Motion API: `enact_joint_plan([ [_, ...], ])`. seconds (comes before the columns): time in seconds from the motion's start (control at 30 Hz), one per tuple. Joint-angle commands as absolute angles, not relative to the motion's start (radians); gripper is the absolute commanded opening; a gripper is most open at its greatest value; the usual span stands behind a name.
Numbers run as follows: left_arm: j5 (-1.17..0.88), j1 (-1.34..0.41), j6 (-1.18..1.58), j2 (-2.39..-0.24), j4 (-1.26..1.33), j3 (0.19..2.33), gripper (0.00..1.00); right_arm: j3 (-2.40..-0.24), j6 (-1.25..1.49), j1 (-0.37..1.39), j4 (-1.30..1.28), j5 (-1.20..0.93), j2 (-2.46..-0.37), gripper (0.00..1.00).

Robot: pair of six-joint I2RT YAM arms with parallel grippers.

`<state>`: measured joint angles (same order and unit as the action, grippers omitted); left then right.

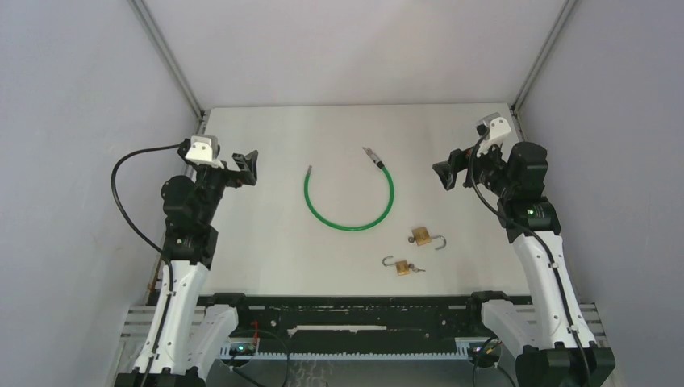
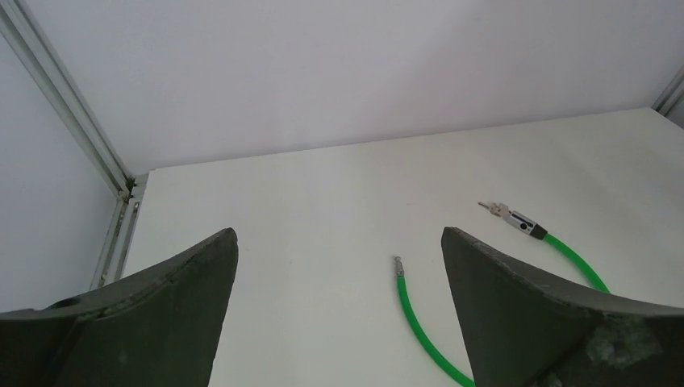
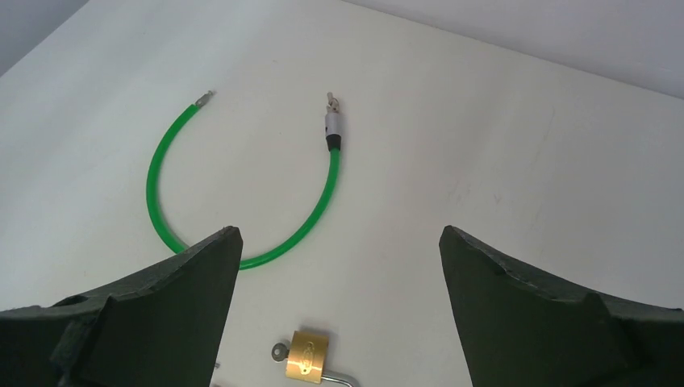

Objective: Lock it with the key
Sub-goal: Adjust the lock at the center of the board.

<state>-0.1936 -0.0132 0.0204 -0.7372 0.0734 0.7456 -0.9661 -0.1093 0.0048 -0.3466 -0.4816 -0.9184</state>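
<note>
A green cable lock [image 1: 348, 229] lies in an open loop mid-table, with its silver lock head and key [image 1: 373, 156] at one end and a bare pin [image 1: 310, 169] at the other. Two brass padlocks lie nearer, shackles open: one [image 1: 421, 235] to the right, and one [image 1: 402, 267] with a key in it. My left gripper [image 1: 248, 168] is open and empty above the table's left. My right gripper [image 1: 445, 173] is open and empty above the right. The left wrist view shows the gripper [image 2: 339, 234], cable [image 2: 425, 339] and lock head [image 2: 516, 222]. The right wrist view shows the gripper [image 3: 339, 232], cable [image 3: 270, 257] and a padlock [image 3: 307, 355] with a key [image 3: 278, 351].
The white table [image 1: 266, 242] is walled in by grey panels with aluminium posts at the back corners [image 1: 198, 113]. A black rail [image 1: 355, 306] runs along the near edge between the arm bases.
</note>
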Motion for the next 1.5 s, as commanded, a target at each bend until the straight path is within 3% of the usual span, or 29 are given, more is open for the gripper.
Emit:
enact_joint_plan([
  [0.0,-0.210,-0.003,0.031,-0.725,0.117,0.720,1.00,-0.959,-0.119,0.000,-0.304,-0.512,-0.898,1.00],
  [0.53,-0.214,-0.002,0.027,-0.730,0.118,0.709,1.00,-0.952,-0.122,-0.003,-0.297,-0.502,-0.903,1.00],
  [0.87,-0.339,-0.018,-0.142,-0.785,-0.059,0.786,1.00,-0.958,-0.114,0.012,-0.295,-0.364,-0.921,1.00],
  [1.07,-0.341,-0.172,-0.343,-0.813,-0.204,0.804,1.00,-0.962,-0.154,0.043,-0.329,-0.221,-0.931,1.00],
  [1.47,-0.230,-0.637,-0.573,-1.051,-0.394,0.871,1.00,-0.887,-0.178,-0.031,-0.304,-0.391,-0.908,1.00],
])
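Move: The nearer padlock, the one closer to the board's front edge, lies about 37 cm to the right of my left hand, 14 cm back and some 31 cm below; the farther padlock is roughly 5 cm right of it and 8 cm farther out. The green cable's middle is about 24 cm right of my left hand and 5 cm ahead. From my right hand the nearer padlock lies some 10 cm left, 13 cm back and 27 cm below. With its fingers wide open and empty, my left hand sinks and sweeps right, roughly 15 cm each way, drawing back about 5 cm as it heads for the nearer padlock. Its wrist turns some 40 degrees clockwise, tips down and rolls its left side up. My right hand, also open, eases down nearly 4 cm and 3 cm right, turning slightly clockwise. ##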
